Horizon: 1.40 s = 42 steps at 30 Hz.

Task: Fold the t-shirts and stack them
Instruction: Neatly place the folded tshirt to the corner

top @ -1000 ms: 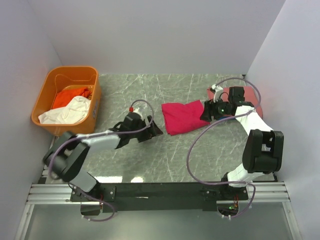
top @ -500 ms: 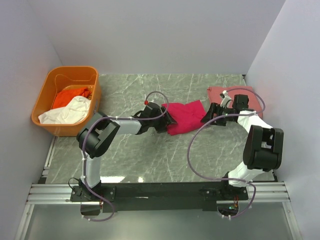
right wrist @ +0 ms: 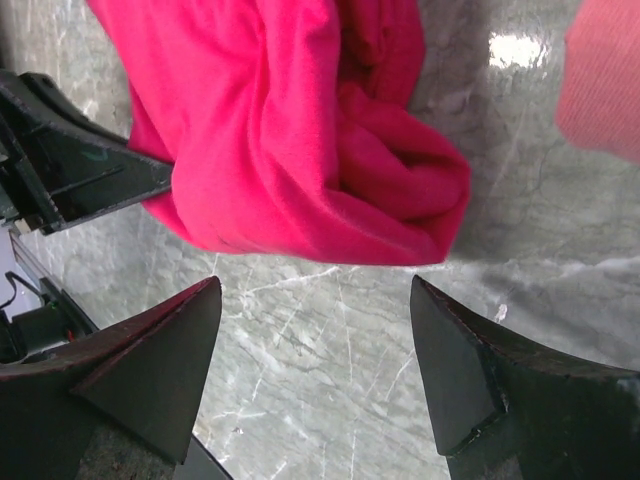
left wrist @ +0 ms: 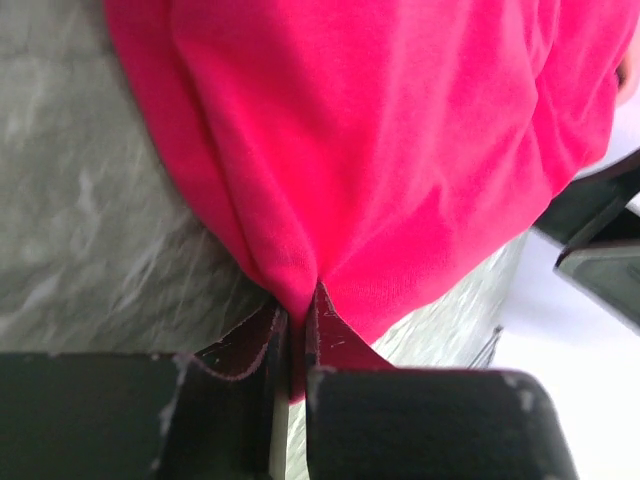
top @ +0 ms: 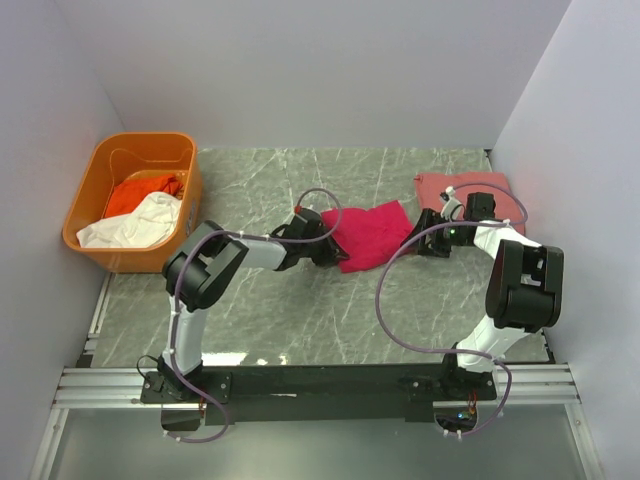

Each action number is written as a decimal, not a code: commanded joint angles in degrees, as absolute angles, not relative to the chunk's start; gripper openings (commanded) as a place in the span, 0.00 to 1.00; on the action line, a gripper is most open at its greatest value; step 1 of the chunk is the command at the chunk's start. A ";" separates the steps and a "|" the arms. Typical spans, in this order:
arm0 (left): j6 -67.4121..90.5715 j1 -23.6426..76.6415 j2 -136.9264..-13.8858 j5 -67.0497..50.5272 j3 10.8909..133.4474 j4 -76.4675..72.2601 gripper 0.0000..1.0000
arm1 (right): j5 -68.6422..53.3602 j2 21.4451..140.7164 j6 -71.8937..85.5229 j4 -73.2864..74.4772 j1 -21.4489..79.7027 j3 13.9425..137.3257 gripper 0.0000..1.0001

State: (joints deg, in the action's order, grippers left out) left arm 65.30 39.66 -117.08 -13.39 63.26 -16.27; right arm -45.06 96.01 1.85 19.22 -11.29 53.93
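A folded crimson-pink t-shirt [top: 372, 233] lies mid-table. My left gripper [top: 325, 250] is at its left edge, shut on a pinch of the cloth; in the left wrist view the fabric [left wrist: 380, 130] runs down between the closed jaws of that gripper [left wrist: 300, 295]. My right gripper [top: 424, 238] sits just off the shirt's right end, open. In the right wrist view its gripper [right wrist: 315, 290] spans bare table, with the bunched shirt end [right wrist: 300, 130] just ahead. A salmon-pink t-shirt [top: 445, 187] lies flat at the far right.
An orange tub [top: 140, 140] stands at the far left, holding an orange t-shirt [top: 140, 192] and a white one [top: 135, 222]. Walls close in the table at the left, back and right. The salmon cloth [right wrist: 605, 80] shows at the right wrist view's upper right.
My left gripper reached right to the crimson-pink shirt's left edge and shut on it. My right gripper came down slightly, off the shirt's end, and stays open.
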 commanded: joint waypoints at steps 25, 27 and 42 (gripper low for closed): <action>43.26 22.51 -99.31 -16.35 46.31 4.91 0.01 | -49.15 101.16 3.69 22.25 -2.38 60.82 0.85; 42.28 20.58 -100.10 -16.70 47.89 6.85 0.01 | -46.16 100.99 5.79 20.40 -0.28 60.65 0.86; 38.85 19.86 -106.96 -15.91 55.63 12.39 0.01 | -46.67 102.21 25.57 5.04 6.76 56.51 0.86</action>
State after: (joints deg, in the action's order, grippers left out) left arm 41.85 19.86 -103.79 -20.56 56.03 8.47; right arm -43.29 101.23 18.37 14.81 5.91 57.19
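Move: The folded red t-shirt lies flat, its near-left corner already pinched by the left fingers; its middle is about 6 cm ahead and 9 cm right of that hand. The bare table it is drawn to starts some 17 cm left, level with the hand. From the open right hand, the t-shirt's middle is roughly 14 cm left, level fore and aft and a few centimetres lower, while the pink stack sits about 8 cm ahead and 12 cm right. The t-shirt is dragged along the table by its near-left corner, the left fingers keeping their pinch: first diagonally back and left some 7 cm each way, then left and forward again, ending 17 cm left as the wrist rolls about 15 degrees. The right hand, still wide open and low, follows some 10 cm left beside the cloth's right edge after a small dip back. ##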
